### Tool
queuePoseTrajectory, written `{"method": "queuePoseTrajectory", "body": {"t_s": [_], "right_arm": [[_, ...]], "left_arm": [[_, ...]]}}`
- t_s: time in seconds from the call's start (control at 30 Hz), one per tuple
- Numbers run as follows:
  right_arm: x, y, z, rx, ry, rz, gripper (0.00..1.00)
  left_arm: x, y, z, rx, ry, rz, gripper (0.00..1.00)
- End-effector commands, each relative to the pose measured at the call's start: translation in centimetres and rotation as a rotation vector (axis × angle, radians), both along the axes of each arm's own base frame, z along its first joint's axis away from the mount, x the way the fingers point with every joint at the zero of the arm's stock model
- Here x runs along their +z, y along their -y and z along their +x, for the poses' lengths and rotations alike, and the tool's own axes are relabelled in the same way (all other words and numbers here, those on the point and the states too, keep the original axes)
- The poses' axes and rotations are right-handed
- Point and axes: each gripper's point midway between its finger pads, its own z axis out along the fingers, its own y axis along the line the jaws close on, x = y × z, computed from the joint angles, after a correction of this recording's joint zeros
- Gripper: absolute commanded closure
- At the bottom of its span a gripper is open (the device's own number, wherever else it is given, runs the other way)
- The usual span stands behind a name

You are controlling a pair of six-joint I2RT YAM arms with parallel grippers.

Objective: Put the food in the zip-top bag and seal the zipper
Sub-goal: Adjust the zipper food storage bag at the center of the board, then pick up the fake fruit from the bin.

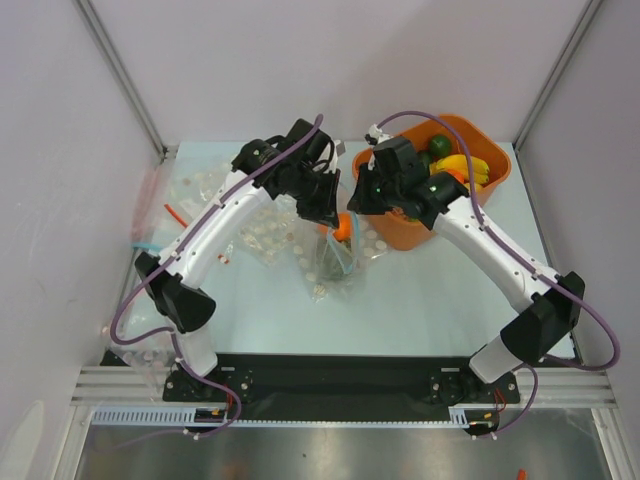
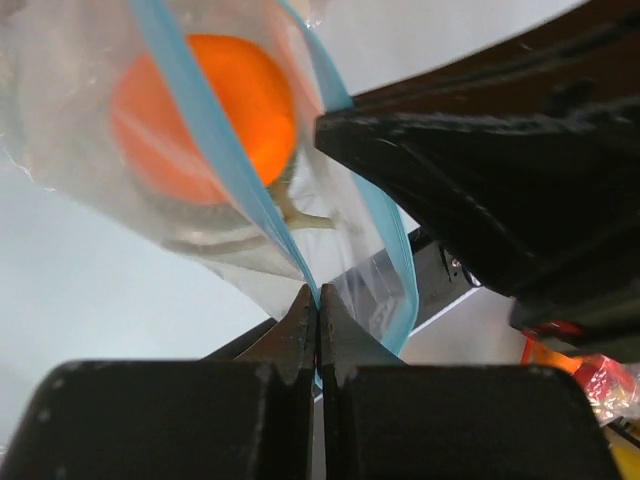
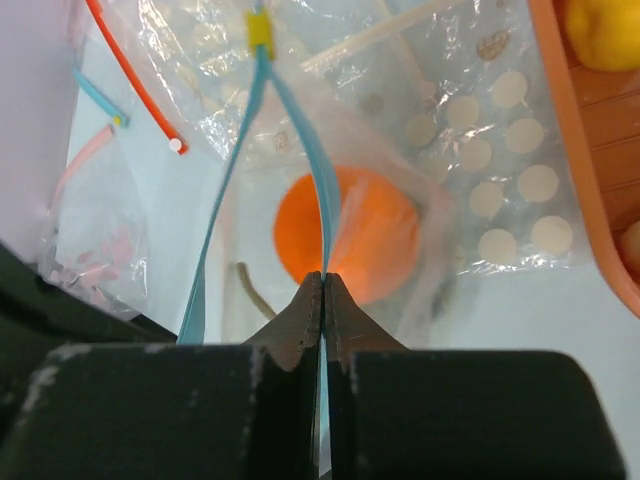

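Observation:
The zip-top bag hangs upright between both arms at mid-table, its mouth spread open. One orange lies inside it, seen through the plastic. My left gripper is shut on one lip of the light-blue zipper. My right gripper is shut on the other lip of the zipper. The two blue strips meet at a yellow end piece. More food, bananas and a green avocado, lies in the orange bin.
Clear bags printed with white dots lie flat around the held bag. A bag with a red strip lies at the left. The orange bin's wall stands close on the right, with a yellow fruit inside.

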Motion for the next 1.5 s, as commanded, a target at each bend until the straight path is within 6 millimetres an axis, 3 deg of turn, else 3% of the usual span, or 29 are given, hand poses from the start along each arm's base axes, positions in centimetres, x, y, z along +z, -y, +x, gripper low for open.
{"method": "queuePoseTrajectory", "body": {"t_s": [0.0,0.07,0.23,0.3,0.37,0.4,0.47,0.53,0.67,0.8,0.83,1.07,1.3,1.47], "right_arm": [[5.3,-1.7,0.9,0.040,0.140,0.095,1.00],[6.0,-1.7,1.1,0.031,0.164,0.106,1.00],[2.5,-1.8,1.6,0.042,0.082,0.060,1.00],[2.2,-1.8,1.6,0.038,0.070,0.067,0.99],[2.7,-1.6,1.8,0.032,0.083,0.081,0.94],[2.7,-1.2,2.2,0.020,0.084,0.083,0.91],[2.7,-0.5,2.7,0.005,0.079,0.088,0.71],[2.8,0.7,3.6,-0.022,0.069,0.103,0.55],[4.3,3.7,6.2,-0.124,0.073,0.161,0.44],[3.9,7.8,9.4,-0.299,0.045,0.182,0.35],[3.7,9.1,10.3,-0.356,0.040,0.192,0.29],[-1.7,14.3,15.6,-0.742,-0.094,0.230,0.21],[-6.2,15.7,20.5,-0.951,-0.142,0.285,0.06],[-9.5,15.9,24.1,-1.011,-0.148,0.301,0.04]], "left_arm": [[2.5,-0.5,-0.2,0.009,0.059,-0.043,1.00],[3.3,-0.8,0.0,0.030,0.065,-0.067,1.00],[0.1,-0.6,0.4,0.046,0.033,-0.091,1.00],[-0.7,-0.8,-0.1,0.067,0.019,-0.115,1.00],[0.1,-0.3,0.5,0.083,0.062,-0.171,1.00],[-0.6,-0.3,0.5,0.100,0.045,-0.178,1.00],[0.2,0.1,0.8,0.116,0.077,-0.224,1.00],[-0.3,0.6,0.9,0.127,0.067,-0.259,1.00],[-0.8,0.9,1.4,0.147,0.070,-0.274,1.00],[-0.9,1.1,2.0,0.149,0.072,-0.264,1.00],[-0.9,1.2,1.9,0.146,0.069,-0.266,1.00],[-0.7,1.1,2.3,0.150,0.079,-0.252,1.00],[-0.7,1.4,2.4,0.144,0.072,-0.258,1.00],[-0.6,1.4,2.5,0.155,0.075,-0.266,1.00]]}}
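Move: Ahead and to the right of the right hand, which still pinches the bag's rim, the fruit basket has its middle some 18 cm out, 17 cm right and 18 cm below. The lemon inside is about 17 cm ahead, 7 cm right and 21 cm down; the mango about 21 cm ahead and 11 cm right. The bagged orange hangs about level, 3 cm left, 11 cm below. From the left hand, also on the rim, the basket lies roughly 24 cm ahead, 22 cm right, 18 cm below. Letting go of the bag's blue rim after a small tug left and forward, the right hand opens wide and swings forward and right to the fruit basket, about 20 cm out. It sinks some 12 cm late on and turns about 50 degrees clockwise. The left hand keeps its pinch on the rim, dipping about 4.5 cm and easing partly back up. ##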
